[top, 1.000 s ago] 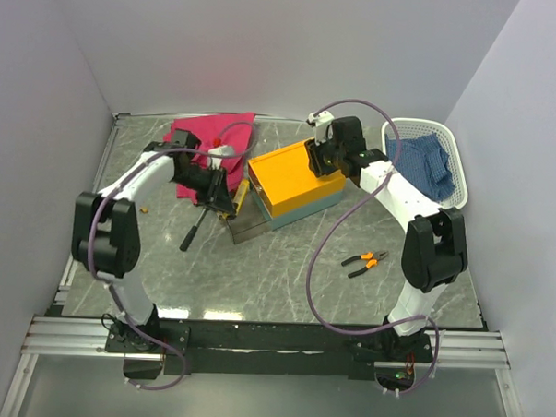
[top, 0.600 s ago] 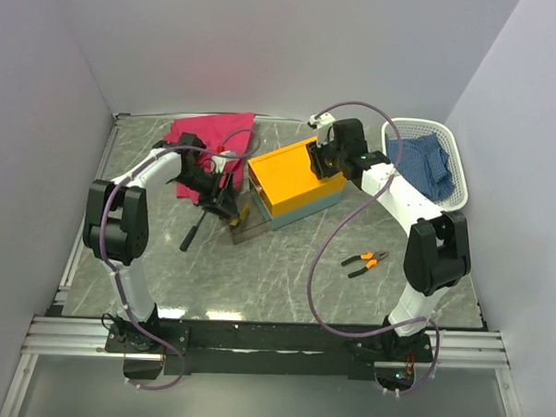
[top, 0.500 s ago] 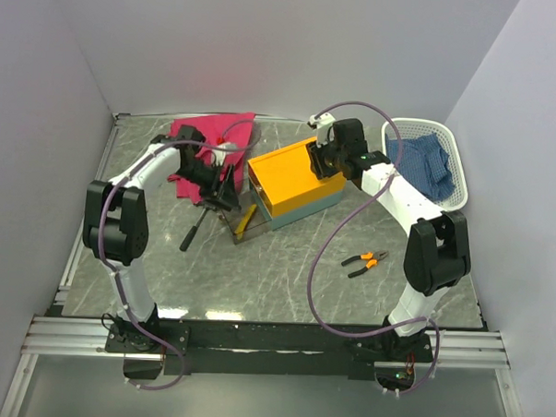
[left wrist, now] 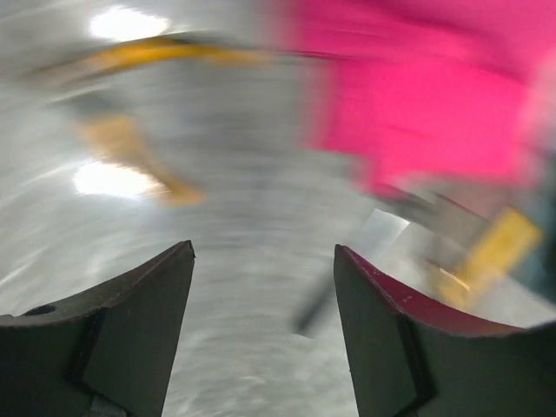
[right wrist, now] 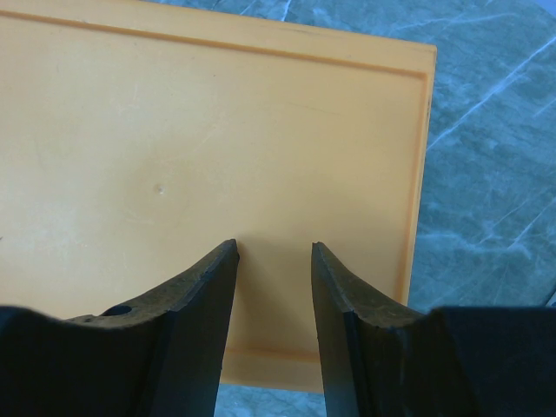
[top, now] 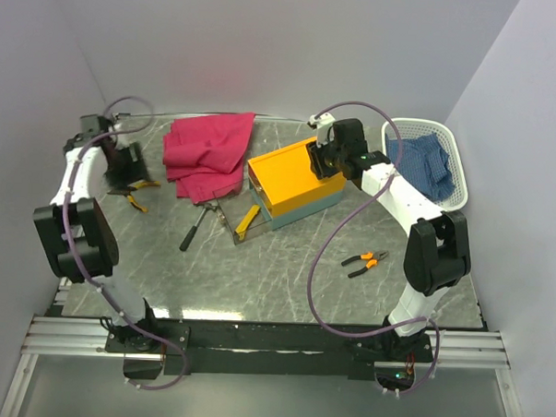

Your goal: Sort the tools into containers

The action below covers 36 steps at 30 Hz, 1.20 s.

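Note:
The orange-yellow toolbox (top: pixel 293 180) with its teal-grey base stands mid-table. My right gripper (top: pixel 322 160) rests over its lid (right wrist: pixel 217 130), jaws parted with nothing between them (right wrist: pixel 274 245). A yellow utility knife (top: pixel 248 220) lies in the grey tray at the toolbox's left end. The black-handled hammer (top: pixel 195 229) lies beside it. My left gripper (top: pixel 127 170) is at the far left, open and empty (left wrist: pixel 264 250), just above yellow-black pliers (top: pixel 137 192). Orange-black pliers (top: pixel 363 260) lie at the right front. The left wrist view is motion-blurred.
A magenta cloth (top: pixel 207 152) is spread behind the hammer, also blurred in the left wrist view (left wrist: pixel 417 95). The white lattice basket (top: pixel 453 153) at the back right holds a blue checked cloth (top: pixel 426 164). Walls close in on the left, back and right.
The left gripper opened at the toolbox's tray, left the yellow utility knife there, and swung to the far left beside the yellow-black pliers. The right arm stayed put.

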{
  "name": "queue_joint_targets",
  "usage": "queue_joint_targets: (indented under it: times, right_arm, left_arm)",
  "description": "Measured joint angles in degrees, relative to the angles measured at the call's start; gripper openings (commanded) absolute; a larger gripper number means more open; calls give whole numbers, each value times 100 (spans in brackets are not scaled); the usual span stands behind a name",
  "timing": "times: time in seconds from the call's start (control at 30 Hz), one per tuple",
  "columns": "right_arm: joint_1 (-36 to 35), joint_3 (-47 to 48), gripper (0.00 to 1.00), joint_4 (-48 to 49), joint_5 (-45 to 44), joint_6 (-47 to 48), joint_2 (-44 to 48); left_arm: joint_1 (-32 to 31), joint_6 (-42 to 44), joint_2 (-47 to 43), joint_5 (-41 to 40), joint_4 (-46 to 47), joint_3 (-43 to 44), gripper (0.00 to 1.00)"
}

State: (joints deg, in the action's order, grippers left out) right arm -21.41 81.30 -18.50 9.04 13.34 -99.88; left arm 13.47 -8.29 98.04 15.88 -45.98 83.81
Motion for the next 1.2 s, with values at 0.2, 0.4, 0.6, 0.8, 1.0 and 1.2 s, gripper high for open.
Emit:
queue_joint_targets:
  times: [0.2, 0.4, 0.6, 0.8, 1.0, 1.2]
  right_arm:
    - [0, 2, 47, 0, 9, -7, -2]
    - [0, 2, 47, -2, 11, -20, -2]
    - [0, 0, 47, 0, 4, -15, -2]
    - [0, -2, 47, 2, 2, 4, -2]
    - [0, -7, 47, 7, 4, 4, -2]
    - [0, -7, 47, 7, 4, 2, -2]
  left_arm:
    - [531, -328, 577, -1268, 9, -122, 69]
    - [433, -374, 1145, -1799, 68, 33, 67]
    - [531, -404, 1880, -2181, 79, 560, 56]
    - [570, -313, 2310, -2214, 133, 914, 42]
    - [568, -219, 2299, -1921, 197, 739, 7]
    - [568, -120, 2009, -1631, 326, 348, 1]
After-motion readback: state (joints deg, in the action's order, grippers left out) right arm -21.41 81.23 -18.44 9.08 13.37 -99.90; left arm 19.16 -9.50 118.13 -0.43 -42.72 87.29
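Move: The yellow-and-black needle-nose pliers lie about 8 cm to the left hand's left, 2 cm ahead and 13 cm below. At that same table level, the hammer is some 9 cm to this hand's right and 6 cm back, while the red cloth's middle is roughly 15 cm ahead and 11 cm right. From the right hand the pliers are about 50 cm left, 4 cm back and 16 cm lower. Down some 12 cm and left about 9 cm net, the left hand swings out over the pliers, sinks to the table with its fingers tipping about 15 degrees nearer to straight down, then eases back right a couple of cm as it closes. Wide open on the way, the fingertips come nearly shut and pinch the handle that points back towards the base. ##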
